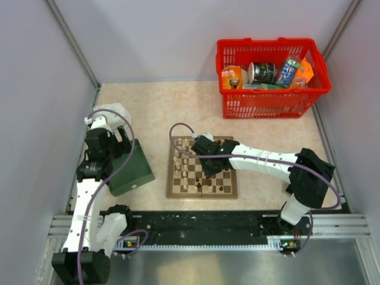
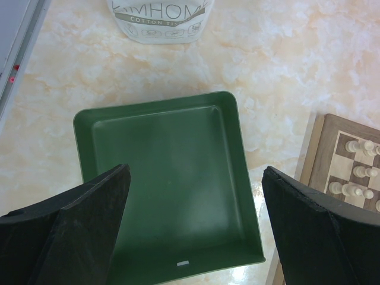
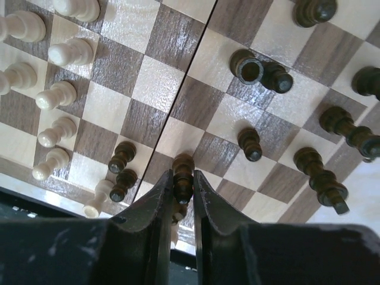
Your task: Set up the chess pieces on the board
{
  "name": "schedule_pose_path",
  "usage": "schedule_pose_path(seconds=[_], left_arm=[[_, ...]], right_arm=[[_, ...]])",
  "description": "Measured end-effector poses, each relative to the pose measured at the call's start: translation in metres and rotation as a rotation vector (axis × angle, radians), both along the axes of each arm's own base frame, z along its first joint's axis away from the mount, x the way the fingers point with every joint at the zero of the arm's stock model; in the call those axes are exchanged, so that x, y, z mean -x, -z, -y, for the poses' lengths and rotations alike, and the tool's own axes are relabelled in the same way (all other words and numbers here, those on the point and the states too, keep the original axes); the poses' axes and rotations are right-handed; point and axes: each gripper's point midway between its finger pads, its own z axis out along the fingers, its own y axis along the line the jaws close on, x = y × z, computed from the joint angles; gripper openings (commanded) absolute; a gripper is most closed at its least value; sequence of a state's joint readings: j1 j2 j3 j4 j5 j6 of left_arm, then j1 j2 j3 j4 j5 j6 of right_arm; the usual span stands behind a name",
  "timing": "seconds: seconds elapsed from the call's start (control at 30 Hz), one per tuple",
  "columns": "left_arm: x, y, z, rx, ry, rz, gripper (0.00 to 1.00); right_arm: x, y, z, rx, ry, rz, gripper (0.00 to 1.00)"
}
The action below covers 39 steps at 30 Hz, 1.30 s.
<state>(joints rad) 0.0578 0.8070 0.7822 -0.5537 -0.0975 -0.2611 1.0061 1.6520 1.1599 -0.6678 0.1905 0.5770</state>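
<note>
The board (image 1: pixel 202 194) lies mid-table with cream and dark brown chess pieces (image 1: pixel 185 169) on it. My right gripper (image 1: pixel 209 168) hangs over its middle. In the right wrist view it (image 3: pixel 183 185) is shut on a dark brown piece (image 3: pixel 183 172) that stands near the board's (image 3: pixel 154 83) centre seam. Cream pawns (image 3: pixel 54 92) line the left. Dark pieces (image 3: pixel 323 181) are scattered on the right. My left gripper (image 2: pixel 196 228) is open above the empty green box (image 2: pixel 160 172), holding nothing.
A red basket (image 1: pixel 270 101) of groceries stands at the back right. The green box (image 1: pixel 132 169) sits left of the board, under the left arm (image 1: pixel 100 145). A white tissue pack (image 2: pixel 160 18) lies beyond the box. Grey walls close in both sides.
</note>
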Motion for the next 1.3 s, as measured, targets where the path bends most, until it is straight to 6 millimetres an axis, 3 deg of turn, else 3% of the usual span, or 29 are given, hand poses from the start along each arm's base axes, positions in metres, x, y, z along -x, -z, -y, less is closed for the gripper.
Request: schedule_pose_path(seconds=[0.13,0.3,0.47,0.57,0.77,1.17,1.3], left_arm=[[0.0,0.0,0.0,0.001,0.0,0.0,0.98],[0.0,0.0,0.001,0.002,0.003,0.0,0.98],[0.0,0.0,0.001,0.005,0.006,0.0,0.98],[0.0,0.0,0.002,0.007,0.007,0.001,0.98],[0.0,0.0,0.002,0.008,0.009,0.0,0.98],[0.0,0.0,0.002,0.008,0.009,0.0,0.98],[0.0,0.0,0.002,0.008,0.009,0.0,0.98]], right_arm=[[-0.003,-0.019,0.003,-0.026,0.011,0.043,0.15],[-0.006,-0.064,0.012,-0.105,0.04,0.129,0.15],[0.001,-0.09,0.034,-0.14,0.088,0.166,0.16],[0.01,-0.084,0.053,-0.129,0.119,0.148,0.16],[0.02,-0.049,0.078,-0.031,0.157,0.081,0.15],[-0.001,-0.014,0.082,0.036,0.197,0.054,0.15],[-0.004,-0.01,0.08,0.039,0.198,0.053,0.16]])
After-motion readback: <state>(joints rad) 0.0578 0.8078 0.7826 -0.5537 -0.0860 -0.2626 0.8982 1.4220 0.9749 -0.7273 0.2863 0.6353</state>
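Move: The black piece in the right hand's fingers is bound for an open square near the board's right edge, about 8 cm to the right, level fore and aft and some 3 cm below the hand point. A tall black piece stands about 3 cm beyond that square; a small black pawn is 3 cm ahead and 3 cm right of the hand, a slanted-top black piece 3 cm behind it. From the left hand the square lies roughly 43 cm right, 7 cm back and 15 cm down. The black piece, still pinched in the right hand's closed fingers, is hoisted about 9 cm, carried some 8 cm right in an arc that bows slightly back past the small pawn, then lowered about 8 cm towards the open square in front of the tall piece, easing forward 2 cm or so. The wrist turns roughly 10 degrees clockwise; the fingers keep their hold. ##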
